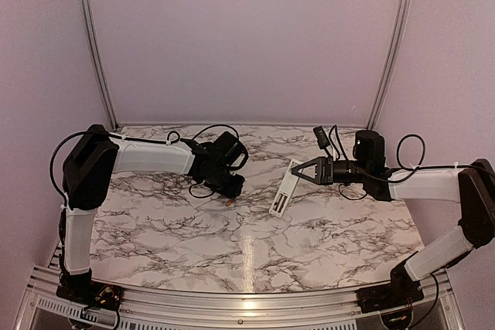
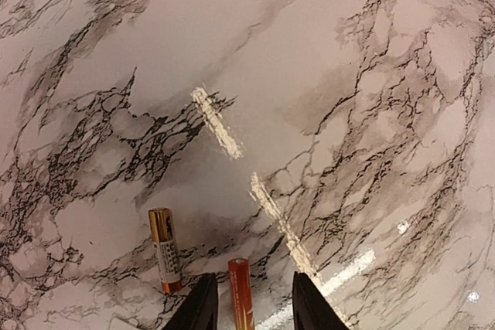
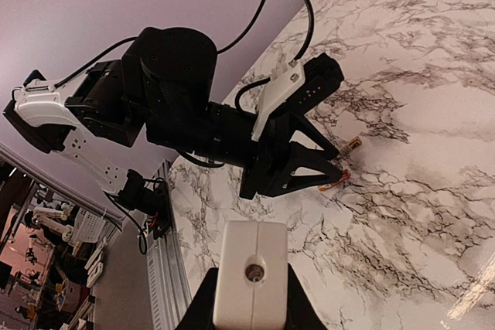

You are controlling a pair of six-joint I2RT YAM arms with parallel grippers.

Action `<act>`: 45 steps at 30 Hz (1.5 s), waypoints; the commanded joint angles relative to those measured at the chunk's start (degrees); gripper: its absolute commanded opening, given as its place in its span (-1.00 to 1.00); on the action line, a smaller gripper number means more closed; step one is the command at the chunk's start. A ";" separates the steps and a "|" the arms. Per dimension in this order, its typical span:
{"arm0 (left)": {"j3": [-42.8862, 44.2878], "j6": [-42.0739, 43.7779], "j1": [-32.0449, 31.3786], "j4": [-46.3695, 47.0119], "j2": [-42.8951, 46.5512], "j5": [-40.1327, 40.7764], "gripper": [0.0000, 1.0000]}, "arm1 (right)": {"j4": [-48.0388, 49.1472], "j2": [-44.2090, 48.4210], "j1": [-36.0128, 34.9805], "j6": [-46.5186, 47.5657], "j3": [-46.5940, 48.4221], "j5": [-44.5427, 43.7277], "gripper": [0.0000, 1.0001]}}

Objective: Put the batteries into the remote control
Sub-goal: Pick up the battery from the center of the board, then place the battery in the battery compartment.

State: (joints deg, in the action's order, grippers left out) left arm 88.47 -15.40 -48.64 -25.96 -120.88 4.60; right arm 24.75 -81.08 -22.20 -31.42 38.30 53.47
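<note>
Two orange-copper batteries lie on the marble table. One battery (image 2: 165, 249) rests just left of my left gripper's fingers. The other battery (image 2: 240, 293) lies between the fingers of my left gripper (image 2: 253, 277), close to the left finger with a clear gap to the right one; the gripper is open and low over the table (image 1: 230, 185). My right gripper (image 1: 298, 169) is shut on one end of the white remote control (image 1: 283, 191), which slants down toward the table. The remote's end face (image 3: 250, 256) fills the space between the right fingers.
The left arm's black wrist and cable (image 3: 178, 90) loom in the right wrist view, a short way beyond the remote. The table's metal front rail (image 1: 247, 303) runs along the near edge, and lilac walls close the back and sides.
</note>
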 commanded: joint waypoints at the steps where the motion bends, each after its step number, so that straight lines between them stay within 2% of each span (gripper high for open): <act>1: 2.14 0.68 0.02 -3.27 -2.25 1.23 -0.32 | -0.03 0.89 0.69 0.59 -0.20 0.41 -1.00; 14: 2.74 0.38 -0.14 -5.53 -4.76 0.21 -0.58 | 0.25 -1.13 0.75 -0.21 0.67 0.62 -1.00; 19: 2.77 0.56 -0.53 -6.35 -5.03 0.10 -0.75 | 0.06 -1.93 0.74 -0.81 0.87 0.52 -1.00; 23: 0.81 -0.49 -0.78 -4.88 -2.33 -1.74 -0.99 | -1.51 -2.95 0.33 -2.10 1.79 -0.15 -1.00; 26: -3.47 -1.60 -0.71 -1.32 2.02 -2.19 -1.00 | -2.86 -3.53 -0.95 -3.22 2.03 -1.88 -1.00; 31: -15.02 -3.15 -0.76 10.15 11.14 -2.93 -1.00 | -3.68 -5.16 -4.35 -5.52 2.88 -3.94 -1.00; 35: -27.99 -5.22 -2.09 25.55 20.00 -4.29 -1.00 | -2.54 -6.99 -6.22 -9.02 2.82 -5.53 -1.00; 38: -37.08 -5.22 -5.82 37.75 26.76 -2.14 -1.00 | -0.49 -8.19 -7.73 -11.58 2.90 -6.08 -1.00; 45: -47.72 -4.72 -12.19 55.53 31.76 0.33 -1.00 | 1.59 -10.73 -10.92 -16.00 3.37 -8.40 -1.00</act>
State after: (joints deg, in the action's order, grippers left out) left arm 44.82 -20.01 -59.42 13.82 -90.98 3.36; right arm 23.62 -90.35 -31.38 -43.59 39.44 47.22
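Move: The orange battery lies almost under the half-open left gripper, about 1 cm back, 1 cm left and 3 cm below. The gold-topped battery lies some 4 cm farther out and 2 cm more to the left of it. The remote, held by the right gripper, has its middle roughly 12 cm back, 12 cm right and 12 cm above the left gripper. From the right gripper the orange battery is about 6 cm ahead, 16 cm left and 18 cm down. The left fingers close and pinch the orange battery after sinking about 3 cm onto it, then draw it back towards the base by roughly 11 cm and up 9, tilting some 25 degrees so the tips swing up to the right, towards the remote. Meanwhile the right hand keeps its grip on the remote, sinks and shifts left towards the left gripper, rolling its forward side down. ##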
